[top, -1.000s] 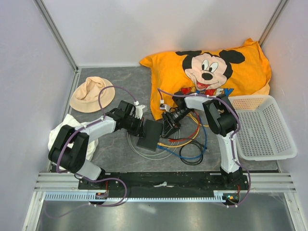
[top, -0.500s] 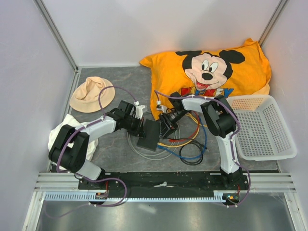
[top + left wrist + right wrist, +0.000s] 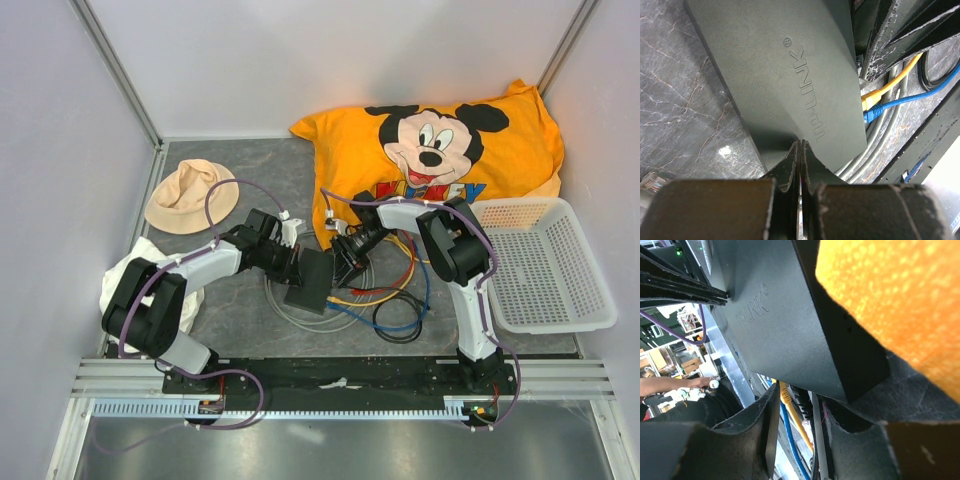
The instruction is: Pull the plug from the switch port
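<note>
The dark grey switch [image 3: 312, 280] [image 3: 790, 75] [image 3: 790, 325] lies flat mid-table. My left gripper [image 3: 298, 265] [image 3: 800, 145] is shut, its tips pressed on the switch's top near its left edge, holding nothing. A yellow plug [image 3: 869, 100] [image 3: 785, 395] and a blue plug [image 3: 871, 116] sit in ports on its right side. My right gripper [image 3: 347, 262] [image 3: 796, 400] is at that port side, jaws apart, straddling a black ribbed plug [image 3: 802, 400], with the yellow and blue plugs beyond the fingers. No finger visibly clamps any of them.
Yellow [image 3: 360, 297], red [image 3: 395, 280], blue [image 3: 400, 325] and grey [image 3: 300, 318] cables loop around the switch. An orange Mickey pillow [image 3: 440, 150] lies behind, a white mesh basket [image 3: 545, 265] to the right, a tan hat [image 3: 190, 195] and white cloth [image 3: 130, 275] to the left.
My right gripper has shifted slightly left, closer to the switch's port side, and its jaws have narrowed. The left gripper and the switch have stayed put.
</note>
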You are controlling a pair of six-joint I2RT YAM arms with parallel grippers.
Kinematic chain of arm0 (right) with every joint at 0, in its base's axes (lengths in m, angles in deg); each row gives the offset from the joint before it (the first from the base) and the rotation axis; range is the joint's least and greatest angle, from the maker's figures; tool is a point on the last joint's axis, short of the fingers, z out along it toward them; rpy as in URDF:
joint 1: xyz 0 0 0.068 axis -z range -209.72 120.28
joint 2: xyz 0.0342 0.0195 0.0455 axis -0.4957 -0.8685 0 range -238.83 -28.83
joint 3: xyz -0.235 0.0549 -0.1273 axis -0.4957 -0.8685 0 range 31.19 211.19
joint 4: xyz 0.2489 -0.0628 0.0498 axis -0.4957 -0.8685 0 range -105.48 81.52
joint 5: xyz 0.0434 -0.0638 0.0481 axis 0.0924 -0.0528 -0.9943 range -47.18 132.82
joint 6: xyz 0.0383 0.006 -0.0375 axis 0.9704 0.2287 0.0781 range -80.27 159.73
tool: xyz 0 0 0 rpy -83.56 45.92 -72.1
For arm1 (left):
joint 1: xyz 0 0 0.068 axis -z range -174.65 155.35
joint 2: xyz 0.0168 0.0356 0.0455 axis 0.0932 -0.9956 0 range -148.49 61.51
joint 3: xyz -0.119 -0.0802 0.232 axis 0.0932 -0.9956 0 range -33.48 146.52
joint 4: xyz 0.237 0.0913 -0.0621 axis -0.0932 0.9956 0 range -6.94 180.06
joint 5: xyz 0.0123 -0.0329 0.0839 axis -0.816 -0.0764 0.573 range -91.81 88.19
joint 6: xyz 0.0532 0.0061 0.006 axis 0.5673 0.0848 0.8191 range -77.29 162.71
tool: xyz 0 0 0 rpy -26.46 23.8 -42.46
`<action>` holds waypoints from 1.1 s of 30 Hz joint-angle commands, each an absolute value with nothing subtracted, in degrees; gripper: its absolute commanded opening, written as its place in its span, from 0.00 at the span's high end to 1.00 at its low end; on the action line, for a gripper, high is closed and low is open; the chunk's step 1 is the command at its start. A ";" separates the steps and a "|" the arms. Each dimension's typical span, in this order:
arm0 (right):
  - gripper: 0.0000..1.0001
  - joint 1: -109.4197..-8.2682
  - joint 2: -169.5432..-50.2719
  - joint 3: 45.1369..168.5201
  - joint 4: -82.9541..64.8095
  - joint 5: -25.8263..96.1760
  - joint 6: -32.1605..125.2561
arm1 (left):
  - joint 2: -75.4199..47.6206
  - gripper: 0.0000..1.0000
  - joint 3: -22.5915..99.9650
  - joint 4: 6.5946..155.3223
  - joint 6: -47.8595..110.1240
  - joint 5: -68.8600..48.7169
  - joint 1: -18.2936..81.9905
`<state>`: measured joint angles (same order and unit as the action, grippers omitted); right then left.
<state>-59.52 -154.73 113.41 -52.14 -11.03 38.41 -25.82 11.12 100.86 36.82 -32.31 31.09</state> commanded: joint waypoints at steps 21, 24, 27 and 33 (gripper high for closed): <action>0.95 -60.13 -157.23 115.57 -48.29 2.38 39.56 | -26.65 0.98 11.34 101.26 38.32 -31.78 30.84; 0.97 -60.13 -157.32 115.57 -48.29 2.91 39.56 | -26.65 0.98 11.43 101.17 38.32 -31.87 30.84; 0.98 -60.22 -157.50 115.39 -48.20 3.70 39.56 | -26.82 0.98 11.43 101.25 38.23 -31.87 30.84; 1.00 -60.13 -158.29 114.34 -48.38 4.41 38.68 | -27.09 0.98 11.60 101.34 38.23 -31.96 30.84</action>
<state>-59.89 -155.43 114.72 -52.99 -8.19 38.91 -25.89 11.12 100.84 36.82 -32.36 31.06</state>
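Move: The black plug in the switch's right side lies almost between the right hand's open fingertips, about 1 cm to its left, 1 cm below and level fore and aft. The yellow plug sits some 2 cm back from the black one and the blue plug about 3 cm back from it, along the same edge. The switch's middle is roughly 6 cm left of the right hand and 1 cm ahead. From the left hand, the black plug is about 8 cm to the right, level fore and aft, 2 cm lower. Sinking barely half a centimetre and easing very slightly forward, the right hand closes its fingers from a bit under half open until they stop just short of shut, pinching the black plug close against the port edge. The pinch begins here, with no pull yet. The left hand stays put, its shut fingertips still resting on the switch's top near the left edge. ##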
